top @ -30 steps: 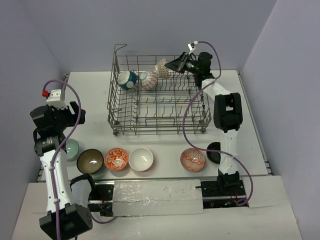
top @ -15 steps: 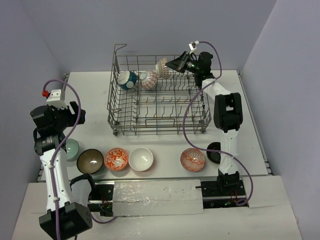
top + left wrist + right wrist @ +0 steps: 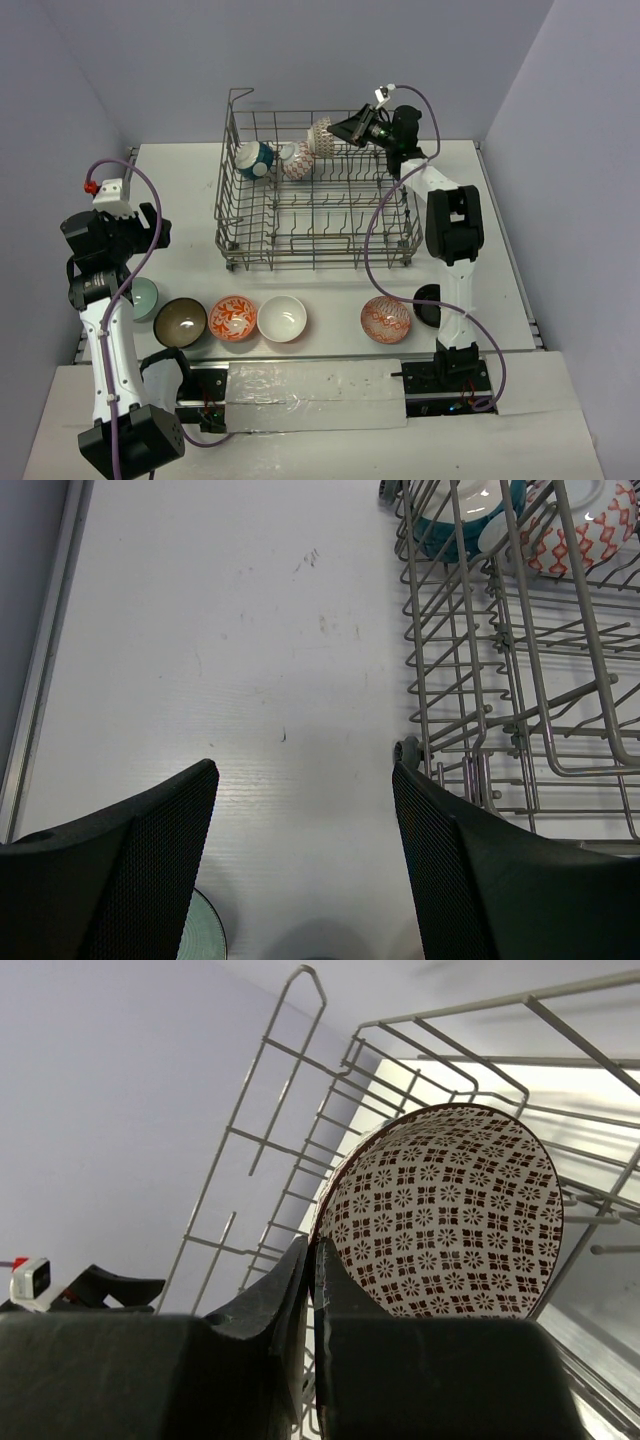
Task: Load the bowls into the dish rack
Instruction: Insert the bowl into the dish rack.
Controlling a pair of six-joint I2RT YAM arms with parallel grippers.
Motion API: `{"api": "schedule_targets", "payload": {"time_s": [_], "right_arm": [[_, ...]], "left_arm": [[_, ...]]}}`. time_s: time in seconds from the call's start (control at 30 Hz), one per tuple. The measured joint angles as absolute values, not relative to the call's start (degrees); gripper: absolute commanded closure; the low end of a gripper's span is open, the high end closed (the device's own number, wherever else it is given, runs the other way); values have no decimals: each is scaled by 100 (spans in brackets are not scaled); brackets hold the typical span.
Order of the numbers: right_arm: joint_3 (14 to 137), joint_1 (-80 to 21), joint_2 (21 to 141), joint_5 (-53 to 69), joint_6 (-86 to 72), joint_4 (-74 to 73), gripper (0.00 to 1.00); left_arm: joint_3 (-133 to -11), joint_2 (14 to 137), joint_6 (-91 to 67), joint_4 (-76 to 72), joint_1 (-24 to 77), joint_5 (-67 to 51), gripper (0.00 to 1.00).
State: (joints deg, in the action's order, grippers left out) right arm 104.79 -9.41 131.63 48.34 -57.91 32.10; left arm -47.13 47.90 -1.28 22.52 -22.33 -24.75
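The grey wire dish rack (image 3: 315,215) stands mid-table. A teal bowl (image 3: 254,160) and a red-patterned bowl (image 3: 296,160) lean on edge in its back row. My right gripper (image 3: 347,128) is shut on the rim of a brown-and-white patterned bowl (image 3: 322,134), held on edge above the rack's back row. In the right wrist view the pinch (image 3: 312,1250) grips that bowl (image 3: 450,1220) at its left rim. My left gripper (image 3: 304,768) hangs open over bare table left of the rack (image 3: 520,680), holding nothing.
Along the near edge sit a pale green bowl (image 3: 145,297), brown bowl (image 3: 181,320), orange-patterned bowl (image 3: 233,317), white bowl (image 3: 282,318), red-patterned bowl (image 3: 386,319) and black bowl (image 3: 428,305). The pale green bowl (image 3: 205,935) lies just below my left finger.
The right gripper has shifted slightly left with the patterned bowl. The left arm has not moved.
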Motion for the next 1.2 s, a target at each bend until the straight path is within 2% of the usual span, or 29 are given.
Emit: {"api": "schedule_targets", "payload": {"time_s": [0.53, 0.77, 1.2], "right_arm": [[10250, -947, 13063, 4604, -5492, 3135, 100], [10020, -884, 12984, 4628, -5443, 3286, 93], [9531, -585, 12742, 4799, -5266, 3151, 91]], "left_arm": [[-4713, 4790, -128, 2252, -2233, -2480, 23], [-4713, 4799, -126, 2252, -2233, -2484, 24], [-4713, 4851, -130, 2255, -2233, -2567, 24]]}}
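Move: The brown-patterned bowl is already on its side in the right fingers, its middle about 3 cm left of them, 1 cm back and 3 cm below. Its place among the rack's tines is roughly 2 cm back, 1 cm to the right and 7 cm below the right hand. The red-patterned bowl sits some 8 cm left, 5 cm back and 9 cm below that hand, the teal bowl 17 cm left on the same row. From the left hand the place is about 25 cm ahead, 37 cm right and 7 cm below. Keep the right fingers pinched on the brown-patterned bowl's rim and ease the hand down about 1 cm. Then draw it to the right, away from the red-patterned bowl, some 4 cm while sinking 2 cm more towards the tines. Let the wrist turn only about 5 degrees. ##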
